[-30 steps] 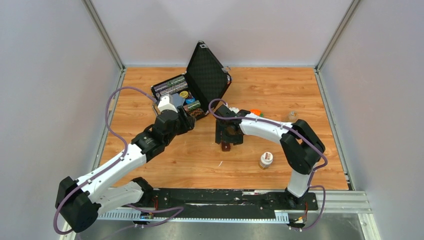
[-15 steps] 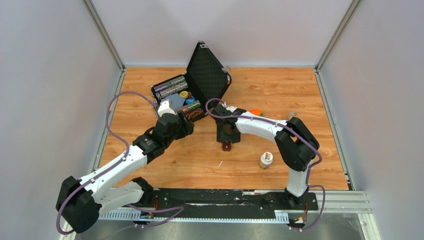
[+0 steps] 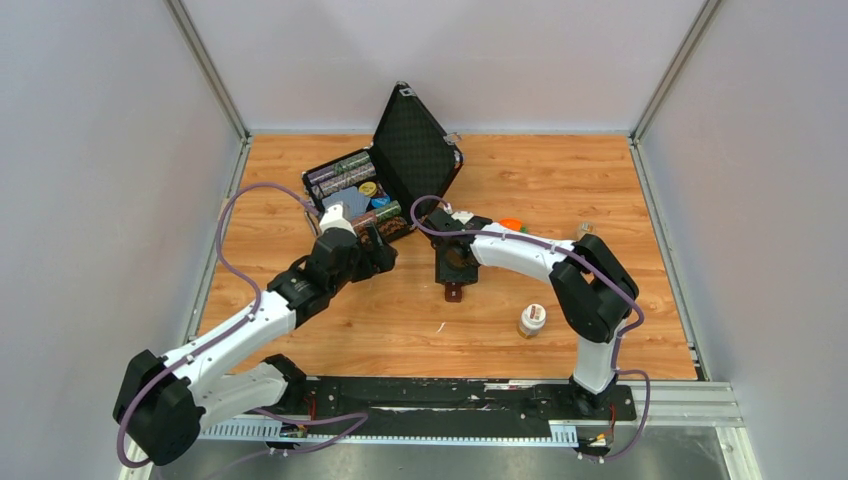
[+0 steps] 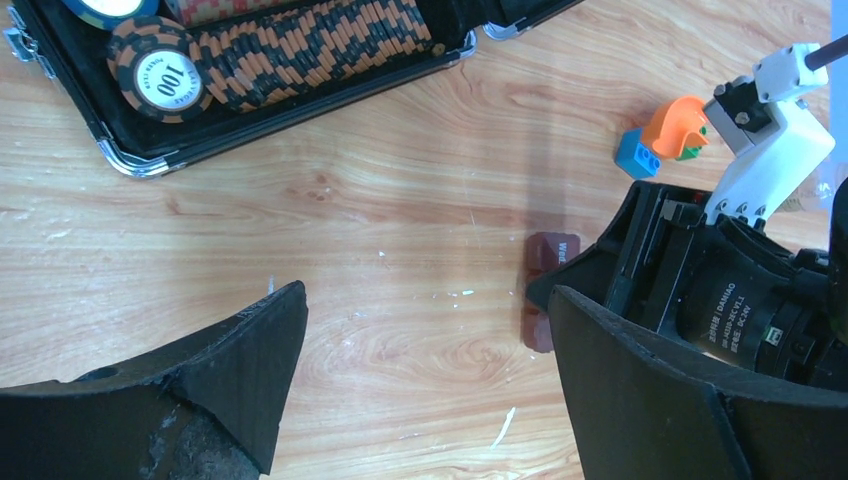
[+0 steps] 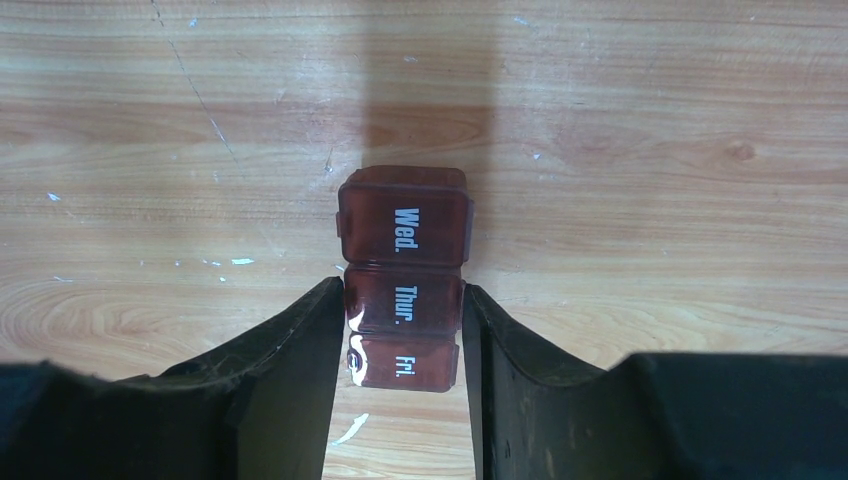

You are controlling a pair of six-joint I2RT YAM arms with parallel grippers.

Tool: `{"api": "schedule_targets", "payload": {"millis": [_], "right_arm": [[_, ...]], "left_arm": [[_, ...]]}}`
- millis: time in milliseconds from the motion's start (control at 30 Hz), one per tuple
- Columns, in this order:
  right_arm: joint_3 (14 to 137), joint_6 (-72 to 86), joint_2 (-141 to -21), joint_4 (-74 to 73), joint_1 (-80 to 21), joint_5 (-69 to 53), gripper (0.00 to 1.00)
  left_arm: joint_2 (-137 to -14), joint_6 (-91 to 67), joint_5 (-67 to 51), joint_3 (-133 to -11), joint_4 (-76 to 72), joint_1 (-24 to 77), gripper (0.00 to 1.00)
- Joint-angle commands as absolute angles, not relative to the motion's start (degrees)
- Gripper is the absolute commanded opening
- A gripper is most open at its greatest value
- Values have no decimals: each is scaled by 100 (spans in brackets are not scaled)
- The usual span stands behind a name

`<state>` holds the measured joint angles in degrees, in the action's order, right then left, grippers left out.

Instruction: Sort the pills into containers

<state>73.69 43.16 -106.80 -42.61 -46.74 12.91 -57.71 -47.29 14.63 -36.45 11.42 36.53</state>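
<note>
The containers (image 3: 453, 292) are a dark brown strip of three joined compartments lying on the wooden table, all lids closed, marked Wed., Thur. and Fri. in the right wrist view (image 5: 404, 235). My right gripper (image 3: 455, 280) points down over the strip. Its fingers press both sides of the Thur. compartment (image 5: 403, 300). My left gripper (image 3: 378, 250) hangs wide open and empty above bare table, left of the strip. One end of the strip shows in the left wrist view (image 4: 548, 250). No loose pills are visible.
An open black case (image 3: 410, 155) with poker chips (image 4: 160, 75) stands behind my left gripper. A small white-capped bottle (image 3: 532, 320) stands front right. An orange and blue toy (image 4: 672, 128) and a small clear jar (image 3: 585, 231) sit further right.
My left gripper has pulled back from the case toward the near side and a little right. My right gripper has shifted slightly left and stays over the strip.
</note>
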Motion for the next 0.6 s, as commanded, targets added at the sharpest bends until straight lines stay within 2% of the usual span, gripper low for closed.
{"api": "schedule_targets", "payload": {"millis": [0, 200, 567], "right_arm": [[7406, 4040, -10454, -4040, -4702, 1205, 38], [7170, 3327, -9987, -3561, -4702, 625, 36], [6714, 2530, -9153, -2892, -4693, -395, 35]], "left_arm": [[-5823, -4736, 1102, -3512, 695, 3573, 92], [-6107, -4934, 173, -3458, 209, 3438, 77], [-7100, -5402, -1455, -3523, -1234, 3306, 69]]}}
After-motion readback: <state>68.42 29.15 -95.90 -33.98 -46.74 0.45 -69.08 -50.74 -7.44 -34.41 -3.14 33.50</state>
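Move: The pill box is already pinched between my right fingers, low over the table. From my left hand it lies roughly 11 cm to the right, about 1 cm nearer to me and some 12 cm lower. The chip case's tray is about 15 cm ahead and 7 cm left of my left hand. From my right hand the toy blocks lie some 11 cm ahead and 10 cm right, and the white pill bottle about 8 cm back and 13 cm right. Keeping my pinch on the pill box, I raise my right hand about 5 cm and carry it some 3 cm left and slightly back, swinging the fingertips left and turning counter-clockwise. My left hand comes to meet it, going about 6 cm right and a little down, turning clockwise and tipping down while its wide-open fingers draw partly together, still empty. ##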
